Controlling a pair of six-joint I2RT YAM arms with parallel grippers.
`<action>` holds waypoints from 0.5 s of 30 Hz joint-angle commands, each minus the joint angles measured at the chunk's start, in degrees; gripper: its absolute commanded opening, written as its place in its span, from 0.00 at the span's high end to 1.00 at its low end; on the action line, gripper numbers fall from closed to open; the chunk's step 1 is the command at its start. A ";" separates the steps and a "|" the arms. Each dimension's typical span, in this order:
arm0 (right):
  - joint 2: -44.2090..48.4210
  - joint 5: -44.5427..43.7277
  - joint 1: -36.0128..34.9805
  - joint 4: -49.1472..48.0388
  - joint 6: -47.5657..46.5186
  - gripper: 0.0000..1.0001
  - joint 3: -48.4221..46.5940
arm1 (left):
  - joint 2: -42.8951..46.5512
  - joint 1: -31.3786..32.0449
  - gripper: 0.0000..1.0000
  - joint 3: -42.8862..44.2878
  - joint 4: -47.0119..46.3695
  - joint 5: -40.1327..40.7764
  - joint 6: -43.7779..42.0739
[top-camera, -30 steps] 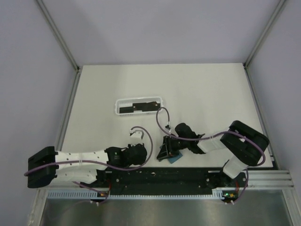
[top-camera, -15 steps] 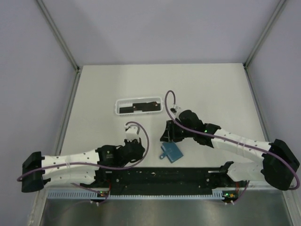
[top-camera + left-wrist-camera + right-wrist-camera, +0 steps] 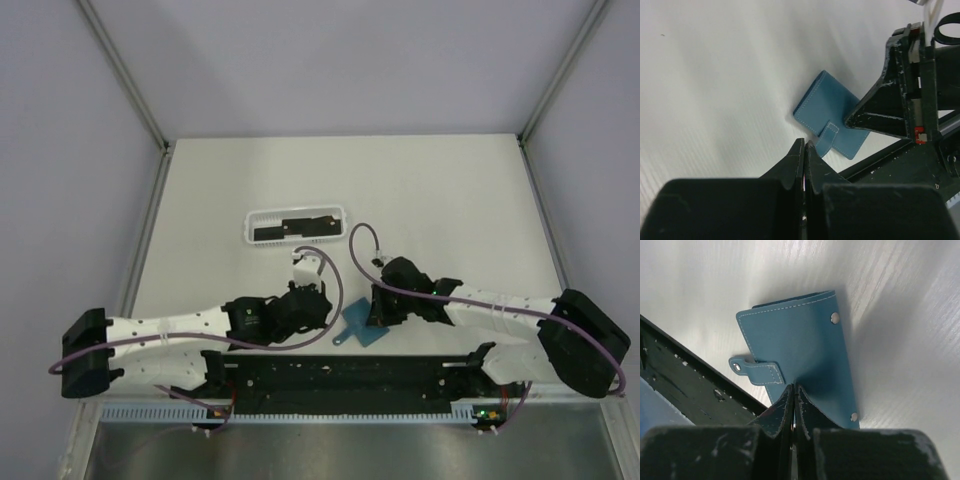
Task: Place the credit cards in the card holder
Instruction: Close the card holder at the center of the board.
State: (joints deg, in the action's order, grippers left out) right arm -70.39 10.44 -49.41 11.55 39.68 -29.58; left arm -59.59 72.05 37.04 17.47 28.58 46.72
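The teal-blue card holder lies flat on the table near the front rail, its tab pointing toward the left arm. The holder fills the right wrist view, where my right gripper is shut with its tips on the holder's near edge and nothing between the fingers. My left gripper is shut and empty, its tips just short of the tab. In the top view the left gripper and right gripper flank the holder. Black credit cards lie in the white basket tray.
The black front rail runs just in front of the holder's near side. The right gripper's black finger reaches over the holder's right corner in the left wrist view. Purple cables loop above both wrists.
The right gripper let go of the holder, lifted back open, then came down shut at its right edge. The left gripper rose and edged right. The holder now lies flat.
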 commanded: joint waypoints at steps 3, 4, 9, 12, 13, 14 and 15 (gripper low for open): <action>-5.71 2.48 -0.60 -4.26 0.84 1.00 -0.47 | -6.14 0.02 1.00 1.90 -9.73 -6.77 -1.55; -5.98 2.48 -0.52 -4.34 0.84 1.00 -0.56 | -7.02 0.02 1.00 1.38 -11.22 -7.56 -1.28; 0.06 0.47 -0.51 -4.35 2.06 1.00 -0.21 | -12.11 0.02 1.00 0.23 -19.38 -11.43 -0.67; 3.84 -0.85 -0.51 -2.77 2.59 0.99 -0.39 | -15.19 0.02 1.00 0.67 -21.51 -11.97 -0.23; 4.73 -1.12 -0.43 -1.98 2.59 0.98 -0.65 | -16.16 0.02 1.00 1.02 -21.43 -11.79 -0.05; 5.78 -1.38 -0.34 -0.84 2.51 0.96 -0.83 | -17.13 0.02 1.00 1.02 -21.34 -11.62 0.30; 6.57 -1.64 -0.16 -0.13 2.33 0.95 -1.00 | -18.01 0.02 1.00 1.11 -21.25 -11.70 0.48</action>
State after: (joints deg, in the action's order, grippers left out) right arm -68.10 11.25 -49.41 9.04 41.78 -29.65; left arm -75.02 72.05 37.28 1.06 17.89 46.37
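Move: The card holder's strap, sticking out from the holder's back-left edge, lies about 4 cm back from the left hand's tips, some 5 cm to their right and 9 cm below. The middle of the card holder is about 1 cm back, 9 cm right and 9 cm below that hand. From the right hand, whose shut tips are down at the holder's middle, the strap lies roughly 3 cm back and 4 cm left, at nearly the same height. The strap is what the left hand heads for, fingers shut: about 6 cm to the right and nearly 4 cm down, with a slight clockwise turn. The right hand's shut tips, still on the cover beside the strap's root, sink a touch more and shift about 1 cm left, then come up some 2.5 cm off it. ##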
